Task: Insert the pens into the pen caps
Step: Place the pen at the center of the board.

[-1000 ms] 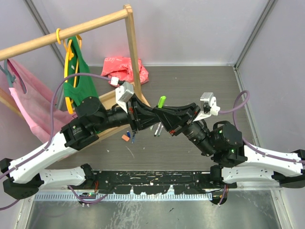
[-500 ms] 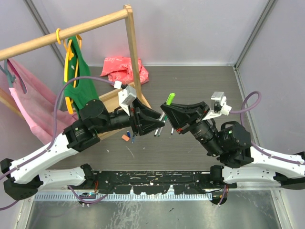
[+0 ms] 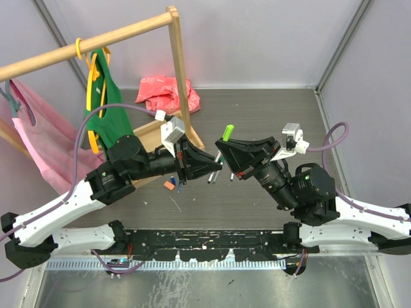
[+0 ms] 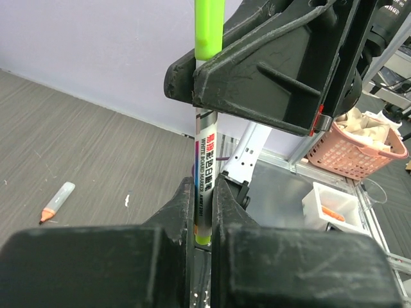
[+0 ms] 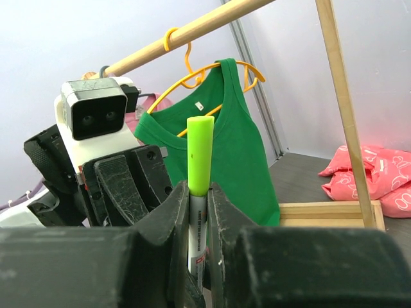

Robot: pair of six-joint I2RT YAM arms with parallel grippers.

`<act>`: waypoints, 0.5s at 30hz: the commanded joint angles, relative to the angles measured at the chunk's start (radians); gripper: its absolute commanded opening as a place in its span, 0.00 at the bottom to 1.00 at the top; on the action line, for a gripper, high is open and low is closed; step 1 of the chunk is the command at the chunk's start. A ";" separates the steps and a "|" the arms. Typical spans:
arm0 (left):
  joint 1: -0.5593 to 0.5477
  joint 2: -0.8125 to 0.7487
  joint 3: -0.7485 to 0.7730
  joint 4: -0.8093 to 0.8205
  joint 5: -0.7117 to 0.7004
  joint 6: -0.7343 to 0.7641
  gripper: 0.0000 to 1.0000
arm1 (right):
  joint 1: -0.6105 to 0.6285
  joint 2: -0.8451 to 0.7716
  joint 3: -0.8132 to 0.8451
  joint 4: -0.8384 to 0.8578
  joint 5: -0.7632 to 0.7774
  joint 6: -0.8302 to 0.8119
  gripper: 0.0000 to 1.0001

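Note:
One pen (image 4: 204, 160) with a white printed barrel stands upright, a bright green pen cap (image 4: 209, 29) on its top end. My right gripper (image 5: 198, 192) is shut on the barrel just under that cap (image 5: 200, 154). My left gripper (image 4: 203, 186) is shut on the same pen's lower end, where a green tip shows. In the top view the two grippers meet above the table's middle, left gripper (image 3: 217, 168) below right gripper (image 3: 221, 149), the cap (image 3: 228, 132) sticking out. Loose pens (image 3: 212, 176) and an orange cap (image 3: 169, 185) lie on the table beneath. Another pen (image 4: 56, 202) with an orange tip lies flat.
A wooden clothes rack (image 3: 180, 64) stands at the back left with a green tank top (image 3: 106, 109) on a yellow hanger and a pink garment (image 3: 38, 141). A red-and-pink bag (image 3: 168, 92) lies behind it. A pink basket (image 4: 359, 151) and a white tub (image 4: 334, 205) sit beyond the table.
The arms drew apart from their overlapped pose, the right one carrying the capped pen to the right. My left gripper opened, then shut again on the pen's lower end.

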 commanded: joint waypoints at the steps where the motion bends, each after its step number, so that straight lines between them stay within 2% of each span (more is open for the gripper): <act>1: 0.002 -0.009 0.023 0.084 -0.002 -0.015 0.00 | 0.003 -0.001 -0.001 0.021 -0.006 0.013 0.17; 6: 0.002 -0.014 0.026 0.083 -0.008 -0.014 0.00 | 0.002 -0.012 -0.018 0.021 -0.004 0.034 0.39; 8: 0.002 -0.017 0.025 0.082 -0.014 -0.014 0.00 | 0.003 -0.013 -0.021 0.016 -0.007 0.042 0.43; 12: 0.002 -0.020 0.023 0.084 -0.021 -0.015 0.00 | 0.003 -0.019 -0.029 0.002 -0.015 0.061 0.44; 15: 0.002 -0.016 0.023 0.085 -0.020 -0.013 0.00 | 0.003 -0.023 -0.038 0.003 -0.014 0.068 0.40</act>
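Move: The lime-capped pen stands between both hands, leaning a little forward. Its middle is about 1 cm below the right hand, which still grips it just under the cap, and about 2 cm ahead of and 4 cm above the left hand, which is shut near its lower end. From the right hand, the finished pens lie on the table about 13 cm ahead and 46 cm below, and the orange block about 8 cm ahead, 17 cm left and 47 cm below. While the left hand stays almost in place and keeps the pen's lower end pinched, the right hand opens its fingers and gives up its grip just below the lime cap. With the fingers parting, it sinks about 2 cm down along the barrel towards the left fingertips, easing slightly left and barely turning, and ends open with the pen still between its finger pads. ##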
